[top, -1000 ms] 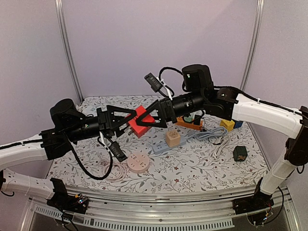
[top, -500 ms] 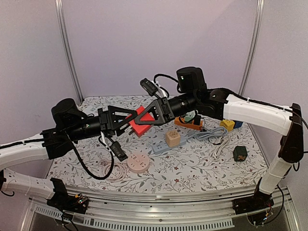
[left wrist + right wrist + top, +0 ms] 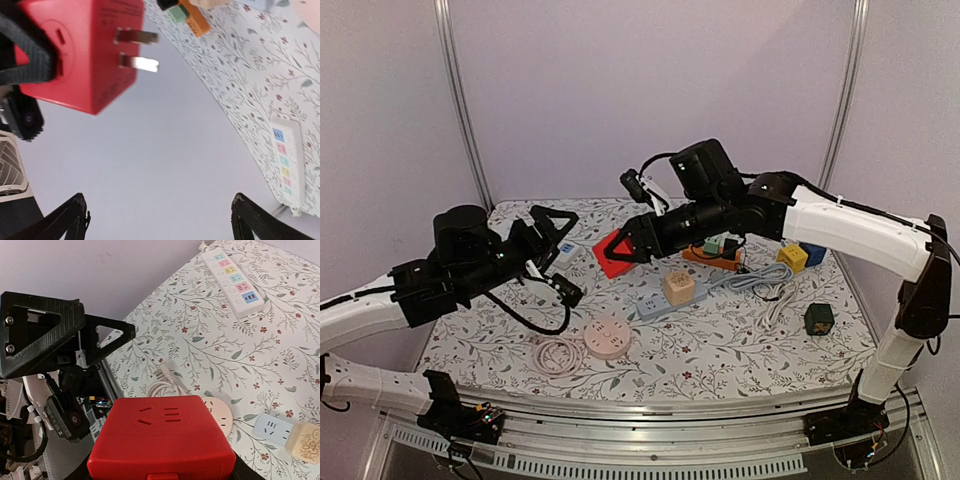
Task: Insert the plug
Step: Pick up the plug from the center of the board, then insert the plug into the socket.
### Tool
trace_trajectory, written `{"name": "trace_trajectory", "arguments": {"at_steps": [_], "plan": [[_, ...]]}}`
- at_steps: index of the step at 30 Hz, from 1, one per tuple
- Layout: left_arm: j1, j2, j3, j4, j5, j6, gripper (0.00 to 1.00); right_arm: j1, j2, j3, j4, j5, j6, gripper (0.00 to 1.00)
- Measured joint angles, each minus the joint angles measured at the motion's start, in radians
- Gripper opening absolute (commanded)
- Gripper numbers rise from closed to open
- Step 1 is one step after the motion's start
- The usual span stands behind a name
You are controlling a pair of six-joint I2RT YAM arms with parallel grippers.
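The plug is a red cube adapter with two metal prongs. My right gripper is shut on it and holds it in the air above the back middle of the table. In the right wrist view its socket face points up. My left gripper is open and empty, well to the left of the cube and apart from it. Its two fingers show wide apart in the left wrist view, and also in the right wrist view.
A white power strip lies at the back left. A round pink socket and a coiled white cable lie in front. A blue-white strip carries a beige cube. An orange strip and yellow and dark green cubes lie at the right.
My left gripper has come off the red cube and drawn back to the left, open. My right gripper keeps the cube and has shifted a little.
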Motion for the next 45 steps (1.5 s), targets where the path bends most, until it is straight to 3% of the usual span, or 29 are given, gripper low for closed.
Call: {"name": "trace_trajectory", "arguments": {"at_steps": [3, 8, 12, 17, 20, 23, 28, 45], "plan": [[0.02, -0.019, 0.071, -0.344, -0.179, -0.187, 0.99, 0.041, 0.069, 0.14, -0.155, 0.21, -0.079, 0.0], [0.052, -0.105, 0.072, -0.726, -0.278, -0.515, 0.99, 0.082, 0.173, 0.205, -0.25, 0.358, -0.115, 0.0], [0.185, -0.101, 0.088, -0.999, -0.231, -0.76, 1.0, 0.117, 0.271, 0.283, -0.37, 0.463, -0.124, 0.0], [0.512, 0.127, 0.262, -1.265, -0.04, -1.032, 1.0, 0.172, 0.377, 0.426, -0.506, 0.549, -0.139, 0.0], [0.662, 0.328, 0.438, -1.308, 0.111, -1.178, 0.99, 0.195, 0.427, 0.475, -0.57, 0.561, -0.142, 0.0], [0.741, 0.473, 0.573, -1.312, 0.302, -1.293, 0.99, 0.209, 0.471, 0.484, -0.604, 0.558, -0.147, 0.0], [0.761, 0.496, 0.58, -1.324, 0.515, -1.421, 0.99, 0.215, 0.546, 0.515, -0.633, 0.555, -0.2, 0.0], [0.732, 0.503, 0.386, -1.169, 0.6, -1.542, 0.99, 0.2, 0.629, 0.62, -0.693, 0.497, -0.351, 0.0]]}}
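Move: My right hand holds the red plug high up; the pink round socket it goes to lies roughly 26 cm below, about 5 cm to its left and 1 cm ahead. The pink cable coil lies some 10 cm to the left of that socket and 3 cm nearer my base; the tan plug on the grey strip stands some 15 cm to the socket's right and 9 cm farther out. From my open left hand the socket is about 27 cm below, 4 cm right and 2 cm back. I carry the red plug down towards the pink round socket with my right hand, sinking some 18 cm and tipping the fingers from leftward to nearly straight down, grip kept, then hover there. Meanwhile my empty left hand swings clear of the plug to the left and down, fingers staying open and turning downward; it eases back right a little while still sinking. ##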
